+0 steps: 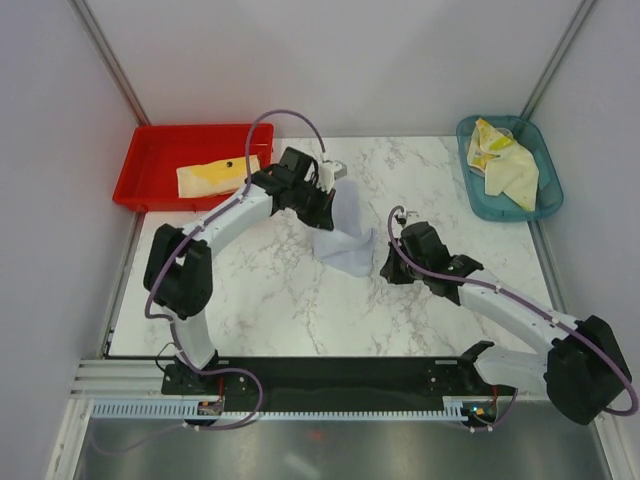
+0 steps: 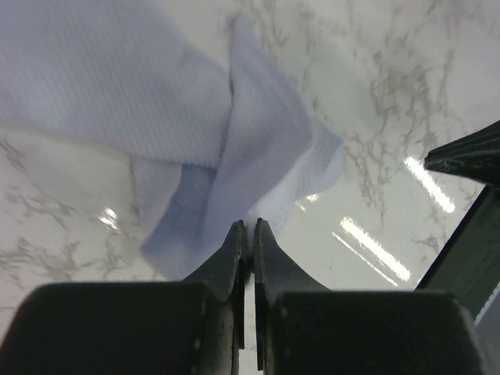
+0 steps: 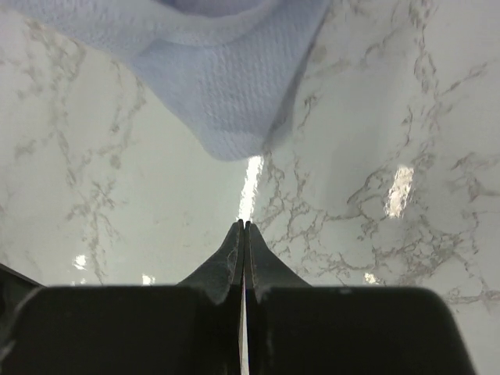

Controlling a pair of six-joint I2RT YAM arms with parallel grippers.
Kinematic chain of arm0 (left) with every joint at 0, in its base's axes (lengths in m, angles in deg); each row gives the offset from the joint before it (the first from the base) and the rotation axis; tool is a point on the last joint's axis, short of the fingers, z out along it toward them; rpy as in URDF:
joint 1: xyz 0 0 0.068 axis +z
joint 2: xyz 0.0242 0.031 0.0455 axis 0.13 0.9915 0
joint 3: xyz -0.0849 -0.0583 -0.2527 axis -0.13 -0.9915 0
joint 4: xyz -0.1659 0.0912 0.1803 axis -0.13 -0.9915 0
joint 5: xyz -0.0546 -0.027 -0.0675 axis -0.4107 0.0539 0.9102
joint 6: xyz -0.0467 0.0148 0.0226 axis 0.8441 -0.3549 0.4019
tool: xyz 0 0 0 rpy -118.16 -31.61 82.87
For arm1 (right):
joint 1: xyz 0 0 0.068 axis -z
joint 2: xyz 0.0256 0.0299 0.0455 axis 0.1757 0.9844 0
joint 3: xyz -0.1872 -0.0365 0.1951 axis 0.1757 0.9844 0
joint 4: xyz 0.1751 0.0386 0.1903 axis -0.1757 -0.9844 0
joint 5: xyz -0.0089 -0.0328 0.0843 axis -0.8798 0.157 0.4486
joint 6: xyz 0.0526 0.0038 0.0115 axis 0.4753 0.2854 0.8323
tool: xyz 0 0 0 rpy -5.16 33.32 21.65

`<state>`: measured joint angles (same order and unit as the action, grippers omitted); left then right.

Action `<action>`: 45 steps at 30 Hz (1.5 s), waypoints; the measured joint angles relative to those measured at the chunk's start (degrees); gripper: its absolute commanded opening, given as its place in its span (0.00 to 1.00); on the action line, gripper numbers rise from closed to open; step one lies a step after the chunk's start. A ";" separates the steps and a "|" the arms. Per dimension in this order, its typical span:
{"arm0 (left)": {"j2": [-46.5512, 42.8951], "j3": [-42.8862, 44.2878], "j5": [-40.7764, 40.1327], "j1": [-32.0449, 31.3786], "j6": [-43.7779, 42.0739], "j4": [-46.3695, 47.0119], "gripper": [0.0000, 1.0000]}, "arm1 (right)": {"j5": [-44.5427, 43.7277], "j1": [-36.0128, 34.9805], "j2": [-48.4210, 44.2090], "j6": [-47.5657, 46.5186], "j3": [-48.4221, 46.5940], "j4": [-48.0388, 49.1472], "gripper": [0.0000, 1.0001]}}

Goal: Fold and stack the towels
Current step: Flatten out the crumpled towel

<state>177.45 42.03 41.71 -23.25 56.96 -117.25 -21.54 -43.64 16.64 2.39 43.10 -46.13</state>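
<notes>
A pale lavender-blue towel hangs crumpled over the middle of the marble table, its lower end resting on the top. My left gripper is shut on the towel's upper edge; in the left wrist view the cloth is pinched between the tips. My right gripper is shut and empty, just right of the towel's lower end. In the right wrist view the towel's corner lies ahead of the closed tips, not touching them.
A red tray at the back left holds a folded cream-yellow towel. A teal basket at the back right holds crumpled yellow towels. Grey walls stand behind and at the sides.
</notes>
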 measured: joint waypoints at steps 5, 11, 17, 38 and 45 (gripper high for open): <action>4.37 -7.85 -1.81 0.00 3.02 0.24 0.02 | 1.62 0.02 7.39 -1.31 1.70 2.95 0.31; 8.33 -6.54 -3.89 0.17 3.39 1.53 0.02 | 2.38 2.64 15.17 -5.62 -1.16 8.26 0.64; 9.07 -5.88 -5.09 2.62 3.56 3.67 0.02 | 3.37 7.26 21.27 -13.46 -7.85 12.44 0.69; 12.66 -1.11 -4.70 8.22 2.47 7.43 0.02 | 32.59 21.55 43.15 -38.56 -22.62 17.31 0.64; 12.72 -1.11 -4.81 8.26 1.33 7.98 0.02 | 37.33 21.49 49.13 -41.40 -31.69 9.22 0.65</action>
<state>190.17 40.91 36.90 -14.99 58.30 -109.28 15.79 -22.15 65.77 -39.01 11.41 -36.90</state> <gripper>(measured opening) 0.047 0.648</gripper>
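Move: The towel's right corner lies about 17 cm ahead of the empty right hand, 1 cm left and 9 cm below; the towel's near corner is some 3 cm ahead, 4 cm left. The left hand holds the towel's other end, bound for marble about 7 cm ahead, 5 cm left and 14 cm below; from it the right corner lies 3 cm ahead, 16 cm right, and the far layer 12 cm ahead, 8 cm right. Right opens, reaching 17 cm forward to the right corner, as left lowers its pinched towel 10 cm, then forward-left. ##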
